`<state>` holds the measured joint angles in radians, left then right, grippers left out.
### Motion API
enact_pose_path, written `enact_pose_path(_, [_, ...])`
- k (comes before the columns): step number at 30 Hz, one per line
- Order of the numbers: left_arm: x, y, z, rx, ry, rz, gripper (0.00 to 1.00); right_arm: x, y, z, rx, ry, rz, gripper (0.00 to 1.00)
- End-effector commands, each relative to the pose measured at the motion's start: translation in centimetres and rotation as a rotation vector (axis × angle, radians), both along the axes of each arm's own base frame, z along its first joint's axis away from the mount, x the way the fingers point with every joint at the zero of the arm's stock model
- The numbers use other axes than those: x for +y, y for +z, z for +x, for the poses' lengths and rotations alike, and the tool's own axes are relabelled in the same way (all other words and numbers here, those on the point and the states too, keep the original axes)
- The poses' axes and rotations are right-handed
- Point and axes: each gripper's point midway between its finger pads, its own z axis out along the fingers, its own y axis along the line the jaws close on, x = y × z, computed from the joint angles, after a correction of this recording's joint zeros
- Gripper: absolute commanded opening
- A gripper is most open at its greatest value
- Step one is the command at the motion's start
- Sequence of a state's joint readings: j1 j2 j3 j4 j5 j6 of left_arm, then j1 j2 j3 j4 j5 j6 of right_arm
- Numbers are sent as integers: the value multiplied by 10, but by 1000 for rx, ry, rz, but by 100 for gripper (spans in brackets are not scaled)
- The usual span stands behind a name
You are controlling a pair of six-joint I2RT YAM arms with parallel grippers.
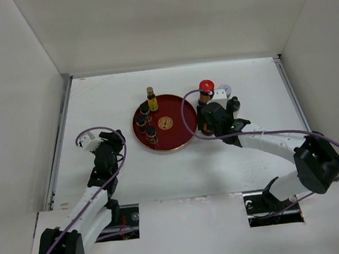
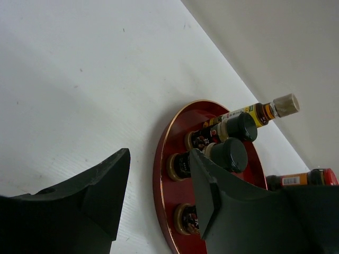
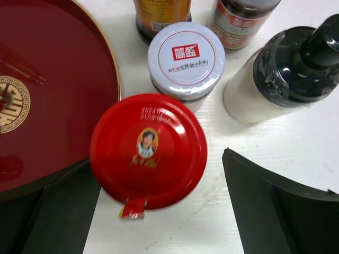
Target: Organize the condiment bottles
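A round dark-red tray (image 1: 174,140) holds a yellow bottle (image 1: 152,98) and three dark-capped bottles (image 1: 144,109). My right gripper (image 3: 157,159) stands open around a red-lidded jar (image 3: 148,151) that rests on the table beside the tray (image 3: 47,90); a gap shows between the lid and the right finger (image 3: 275,206). Behind it stand a white-lidded jar (image 3: 186,59), a black-capped pale bottle (image 3: 280,74) and a brown bottle (image 3: 161,16). My left gripper (image 2: 159,174) is open and empty, left of the tray (image 2: 159,190).
A pale-lidded jar (image 3: 241,18) stands at the back of the cluster. White walls enclose the table on three sides. In the top view the right gripper (image 1: 211,120) covers the red-lidded jar, and the left gripper (image 1: 108,146) hovers near the left wall.
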<state>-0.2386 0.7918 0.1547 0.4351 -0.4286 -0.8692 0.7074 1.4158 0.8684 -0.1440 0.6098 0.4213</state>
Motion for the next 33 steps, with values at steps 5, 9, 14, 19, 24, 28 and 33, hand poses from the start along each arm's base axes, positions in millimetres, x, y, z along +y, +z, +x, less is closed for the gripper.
enact_pose_path(5, [-8, 14, 6, -56, -27, -31, 47, 18, 16, 29, -58, 22, 77, 91])
enact_pose_path(9, [-9, 13, 7, -55, -29, -29, 47, 23, 17, 32, -90, 36, 104, 80])
enact_pose_path(14, [-11, 10, 8, -46, -34, -23, 47, 23, 33, 33, -172, 45, 135, 55])
enact_pose_path(19, [-12, 10, 9, -47, -39, -21, 47, 10, 68, 27, -251, 28, 122, 49])
enact_pose_path(24, [-11, 10, 8, -48, -32, -16, 47, 11, 115, 20, -318, 41, 152, 48])
enact_pose_path(28, [-10, 12, 8, -56, -28, -17, 47, 33, 140, 27, -355, 94, 200, 48])
enact_pose_path(33, [-11, 12, 8, -55, -30, -19, 47, 88, 146, 55, -367, 199, 259, 47])
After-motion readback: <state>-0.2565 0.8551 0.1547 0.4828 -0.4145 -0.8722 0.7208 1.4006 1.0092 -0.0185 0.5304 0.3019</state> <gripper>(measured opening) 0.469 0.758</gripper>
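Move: The nearer red-capped jar stands almost between the right hand's open fingers, about 2 cm ahead, 1 cm left and 3 cm down. From that hand, the white-capped jar is some 7 cm straight ahead, the farther red-capped jar 13 cm ahead and 1 cm left, the black-capped bottle 5 cm ahead and 8 cm right, and the red tray's middle 4 cm ahead and 17 cm left. From the left hand, the nearer red-capped jar lies about 31 cm right and 1 cm ahead. The right hand eases forward 2 cm, pinches the nearer red-capped jar, then lifts about 9 cm, drifting left. ##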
